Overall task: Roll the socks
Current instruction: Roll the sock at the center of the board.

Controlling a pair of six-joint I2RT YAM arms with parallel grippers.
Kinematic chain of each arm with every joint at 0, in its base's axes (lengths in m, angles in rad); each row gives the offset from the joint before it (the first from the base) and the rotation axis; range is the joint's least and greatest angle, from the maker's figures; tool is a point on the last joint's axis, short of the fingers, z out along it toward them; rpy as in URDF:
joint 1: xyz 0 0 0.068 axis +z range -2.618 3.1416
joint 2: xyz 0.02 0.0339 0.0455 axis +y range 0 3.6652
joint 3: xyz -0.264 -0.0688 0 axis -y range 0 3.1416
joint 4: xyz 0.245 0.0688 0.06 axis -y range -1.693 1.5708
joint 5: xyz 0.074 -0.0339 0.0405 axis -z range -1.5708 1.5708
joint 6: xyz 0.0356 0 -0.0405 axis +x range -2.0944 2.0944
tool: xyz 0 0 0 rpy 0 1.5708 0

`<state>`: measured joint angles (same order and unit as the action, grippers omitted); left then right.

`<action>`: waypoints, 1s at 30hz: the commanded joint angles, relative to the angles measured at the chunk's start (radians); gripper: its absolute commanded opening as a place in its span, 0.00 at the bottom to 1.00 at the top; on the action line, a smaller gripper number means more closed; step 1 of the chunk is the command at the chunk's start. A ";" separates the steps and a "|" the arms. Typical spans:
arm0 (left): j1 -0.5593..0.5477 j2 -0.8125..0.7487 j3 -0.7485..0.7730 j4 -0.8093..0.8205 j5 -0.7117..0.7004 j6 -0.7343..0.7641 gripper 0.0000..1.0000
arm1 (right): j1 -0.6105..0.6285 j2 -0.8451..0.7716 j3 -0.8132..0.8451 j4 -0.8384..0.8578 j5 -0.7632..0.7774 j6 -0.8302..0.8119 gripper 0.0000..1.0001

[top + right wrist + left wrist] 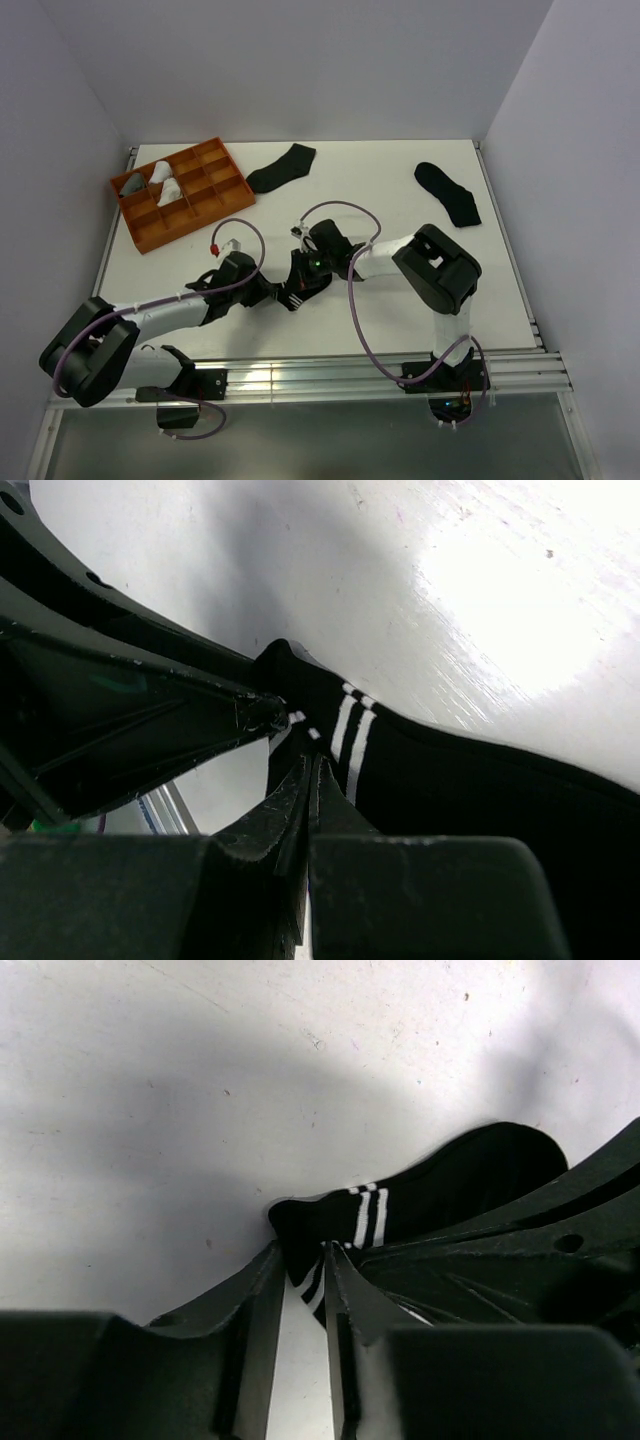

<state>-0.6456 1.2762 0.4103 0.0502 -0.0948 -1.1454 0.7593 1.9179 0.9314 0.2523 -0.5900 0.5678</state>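
A black sock with white stripes [291,298] lies on the white table near the front, between the two arms. In the left wrist view the sock [450,1185] stretches up and right, and its striped cuff sits between the tips of my left gripper [303,1260], whose jaws stand narrow. My right gripper [313,760] has its jaws pressed together on the cuff edge of the same sock [480,780], right beside the left gripper's finger [150,710]. In the top view the left gripper [277,292] and right gripper [300,272] meet tip to tip.
Two more black socks lie flat at the back, one in the middle [282,168] and one at the right [448,192]. An orange divided tray [215,178] at the back left holds white and grey rolled socks [160,182].
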 commanded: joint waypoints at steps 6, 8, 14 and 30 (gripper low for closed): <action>-0.003 0.046 0.016 -0.041 0.003 0.026 0.13 | -0.020 -0.011 -0.009 0.021 -0.024 -0.051 0.00; -0.003 0.055 0.028 -0.047 0.001 0.036 0.08 | -0.017 -0.028 -0.009 0.013 -0.013 -0.066 0.00; -0.003 0.072 0.105 -0.133 0.007 0.047 0.00 | 0.005 -0.100 -0.025 0.007 0.030 -0.109 0.14; -0.005 0.163 0.321 -0.395 0.026 0.087 0.00 | 0.328 -0.454 -0.250 0.107 0.768 -0.427 0.45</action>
<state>-0.6460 1.4288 0.6773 -0.2817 -0.0799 -1.0870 1.0214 1.4799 0.6865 0.3141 -0.0353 0.2543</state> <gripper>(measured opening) 0.023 0.440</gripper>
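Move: The sock's striped cuff lies practically at both hands' fingertips: for the left hand, about 1 cm back, 1 cm to the right and 1 cm below, its edge between the part-open fingers; for the right hand, about 1 cm back, 1 cm to the left and 1 cm below its shut fingers. The sock's toe end is some 13 cm right of the left hand and 2 cm farther out. The other black sock lies about 33 cm ahead of the left hand, 1 cm to its right. The left hand takes over the cuff: nearly in place on the table, its fingers close fully and pinch the near-left corner of the cuff, keeping it while the wrist tilts a little over 10 degrees. Once they are shut, the right hand opens its fingers to a bit under half, lets go of the cuff and lifts away up about 7 cm, drawing back some 3 cm and swinging its fingertips forward in a tilt of roughly 35 degrees. ##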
